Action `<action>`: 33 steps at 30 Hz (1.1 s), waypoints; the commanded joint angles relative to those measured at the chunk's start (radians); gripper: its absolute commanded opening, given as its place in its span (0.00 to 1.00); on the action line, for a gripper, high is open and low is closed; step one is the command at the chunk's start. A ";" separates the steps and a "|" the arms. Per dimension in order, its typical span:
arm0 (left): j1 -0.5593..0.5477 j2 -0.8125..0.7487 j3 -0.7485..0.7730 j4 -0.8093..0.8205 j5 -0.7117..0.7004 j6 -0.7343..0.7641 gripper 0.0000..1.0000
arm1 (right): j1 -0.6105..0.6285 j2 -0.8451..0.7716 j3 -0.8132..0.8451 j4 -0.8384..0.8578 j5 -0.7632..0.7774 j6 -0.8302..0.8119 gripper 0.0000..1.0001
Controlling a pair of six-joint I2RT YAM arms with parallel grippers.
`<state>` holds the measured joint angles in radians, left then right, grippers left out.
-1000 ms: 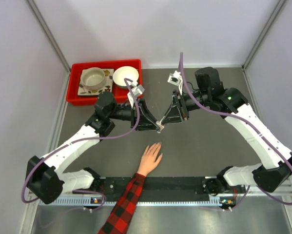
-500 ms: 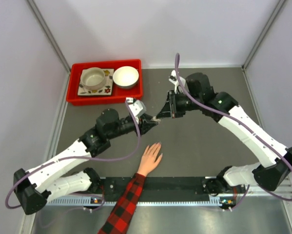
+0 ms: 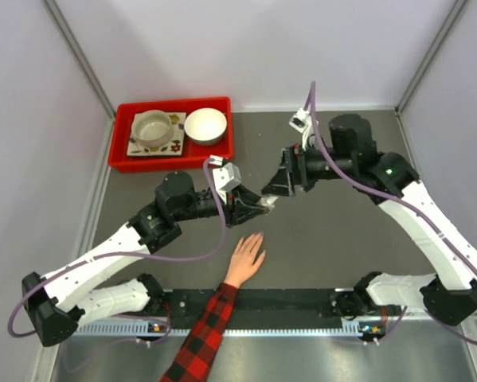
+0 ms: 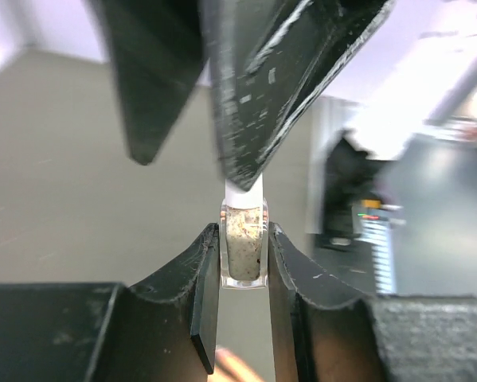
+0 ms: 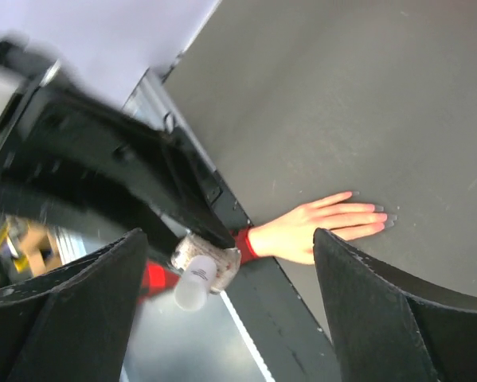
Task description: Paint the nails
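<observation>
A small glittery beige polish bottle (image 4: pixel 244 243) with a white cap (image 5: pixel 192 288) sits clamped between my left gripper's (image 4: pixel 244 263) jaws, cap pointing at the right gripper. In the top view the bottle (image 3: pixel 266 204) hangs above the grey table, just beyond a human hand (image 3: pixel 246 256) with a red-and-black plaid sleeve lying flat. My right gripper (image 3: pixel 279 185) stands wide open around the cap without touching it. In the right wrist view its gripper (image 5: pixel 230 243) frames the bottle (image 5: pixel 209 259) and the hand (image 5: pixel 318 231), whose tiny nails (image 5: pixel 379 213) show at the fingertips.
A red tray (image 3: pixel 172 107) at the back left holds a white bowl (image 3: pixel 205 125) and a cup (image 3: pixel 153 129) on a patterned plate. A black rail (image 3: pixel 286 301) runs along the near edge by the arm bases. Pale walls enclose the table.
The right gripper, pinched at the bottle's cap a second ago, has opened wide and drawn back slightly to the right. The left gripper has kept the bottle and stayed in nearly the same place.
</observation>
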<state>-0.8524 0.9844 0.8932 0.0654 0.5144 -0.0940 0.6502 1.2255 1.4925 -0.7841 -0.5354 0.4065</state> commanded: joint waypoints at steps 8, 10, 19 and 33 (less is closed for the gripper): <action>0.058 0.040 0.064 0.190 0.414 -0.312 0.00 | -0.015 -0.067 0.057 -0.064 -0.417 -0.278 0.81; 0.094 0.046 0.052 0.221 0.435 -0.364 0.00 | -0.015 -0.063 0.061 -0.066 -0.429 -0.281 0.66; 0.135 0.072 0.041 0.293 0.486 -0.444 0.00 | -0.015 -0.057 0.069 -0.064 -0.419 -0.301 0.61; 0.148 0.082 0.032 0.300 0.515 -0.460 0.00 | -0.014 0.003 0.109 -0.103 -0.374 -0.344 0.42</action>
<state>-0.7120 1.0676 0.9188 0.3058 1.0031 -0.5510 0.6384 1.2385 1.5764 -0.8894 -0.9123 0.0952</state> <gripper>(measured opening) 0.307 0.441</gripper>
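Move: The white cap of the nail polish bottle lies about 2 cm back from the right hand and 2 cm below it, level with it sideways, near one side of the wide-open fingers. The glass body is 3 cm under the cap, pinched in the left fingers, so the cap stands about 3 cm above the left hand and 1 cm to its right. The nails to be painted are some 28 cm below the right hand and 4 cm ahead. Both hands swing back towards the bases and up together, the left one keeping its pinch on the glass while it travels about 4 cm back and 3 cm up, rolls its top forward and turns some 20 degrees clockwise. The right goes about 7 cm back and 3 cm up, turning some 25 degrees counter-clockwise, then eases a little over 1 cm forward again as its fingers close from wide open to about half, straddling the white cap without a clear grip. ##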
